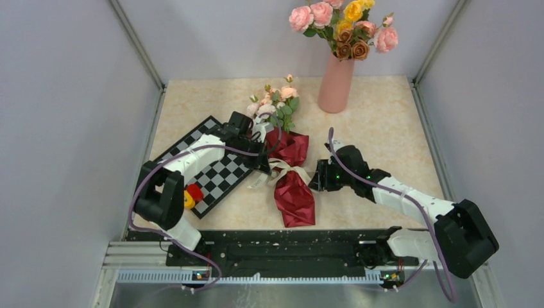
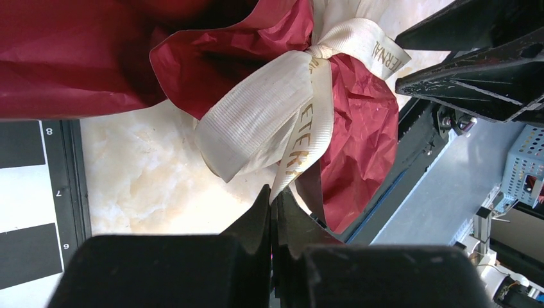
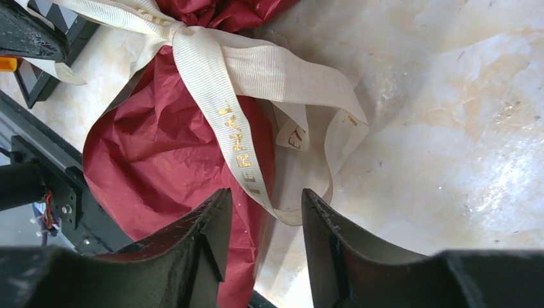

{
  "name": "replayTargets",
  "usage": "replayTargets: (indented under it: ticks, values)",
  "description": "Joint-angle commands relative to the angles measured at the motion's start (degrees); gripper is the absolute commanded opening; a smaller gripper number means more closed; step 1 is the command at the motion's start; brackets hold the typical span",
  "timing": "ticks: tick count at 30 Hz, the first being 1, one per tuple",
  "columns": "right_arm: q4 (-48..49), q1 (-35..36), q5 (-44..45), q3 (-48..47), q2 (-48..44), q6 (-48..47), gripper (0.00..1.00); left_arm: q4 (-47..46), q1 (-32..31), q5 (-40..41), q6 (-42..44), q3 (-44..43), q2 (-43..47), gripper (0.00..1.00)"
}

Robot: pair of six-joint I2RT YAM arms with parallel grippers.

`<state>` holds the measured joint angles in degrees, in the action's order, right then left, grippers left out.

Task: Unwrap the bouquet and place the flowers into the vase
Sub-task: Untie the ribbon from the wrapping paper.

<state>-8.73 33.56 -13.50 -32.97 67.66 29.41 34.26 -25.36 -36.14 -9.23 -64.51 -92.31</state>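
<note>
The bouquet (image 1: 294, 192) lies on the table in dark red crinkled paper (image 2: 359, 128), its flowers (image 1: 276, 102) pointing toward the back. A cream ribbon (image 2: 269, 115) is tied in a bow round its middle (image 3: 256, 70). My left gripper (image 2: 276, 196) is shut on one thin ribbon tail, just left of the bow (image 1: 262, 163). On the bouquet's right side, my right gripper (image 3: 264, 199) stands open, with a ribbon loop hanging between its fingertips (image 1: 315, 183). The salmon-pink vase (image 1: 336, 83) stands upright at the back, apart from both grippers.
Larger pink, yellow and brown roses (image 1: 340, 25) fill the vase. A checkerboard (image 1: 212, 167) lies on the left under my left arm, with a small red and yellow object (image 1: 191, 194) on its near corner. A black rail (image 1: 276, 247) runs along the near edge.
</note>
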Motion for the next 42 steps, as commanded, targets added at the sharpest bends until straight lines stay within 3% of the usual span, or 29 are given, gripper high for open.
replayTargets:
  ticks: [1, 6, 13, 23, 42]
  values:
    - [2.67, -0.43, -2.57, -1.1, 0.75, 1.08, 0.42, -0.97, 0.4, 0.12, 1.15, -0.92, 1.76, 0.0]
    - [2.84, -0.43, -2.79, -0.6, 0.4, 1.27, 0.32, -0.88, 0.45, 0.39, 1.15, -0.82, 2.11, 0.0]
    - [0.98, -0.47, -2.15, -3.54, 0.12, -0.29, 0.0, -0.51, 0.51, 0.92, 1.51, -0.88, 2.54, 0.0]
    - [-4.91, -0.4, 3.84, -17.94, 7.42, -9.35, 0.0, -0.64, 0.49, 0.26, 1.28, -0.89, 2.59, 0.0]
    - [-0.54, 0.8, 11.27, -41.81, 31.07, -18.91, 0.0, -1.77, 0.76, -1.3, 0.34, -0.57, 2.58, 0.0]
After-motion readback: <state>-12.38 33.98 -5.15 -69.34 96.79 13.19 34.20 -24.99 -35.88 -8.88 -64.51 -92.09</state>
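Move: The cream ribbon's free tail hangs right at the right hand's open fingertips, about 1 cm left and 1 cm below; the ribbon's knot is some 7 cm left and 4 cm ahead, the flower heads roughly 25 cm ahead and 12 cm left. From the left hand, which already pinches its own ribbon tail, the knot lies about 8 cm right, level fore and aft, some 3 cm lower; the chessboard's middle is about 18 cm left and 1 cm ahead. The ribbon's right-hand tail is pinched as the right fingers, half open, shut on it almost in place; that hand then lifts about 5 cm and pulls the tail forward some 15 cm and a little left, over the wrapping paper towards the flowers, its fingers swinging up and forward. The left hand stays put, keeping its grip on the other tail. ##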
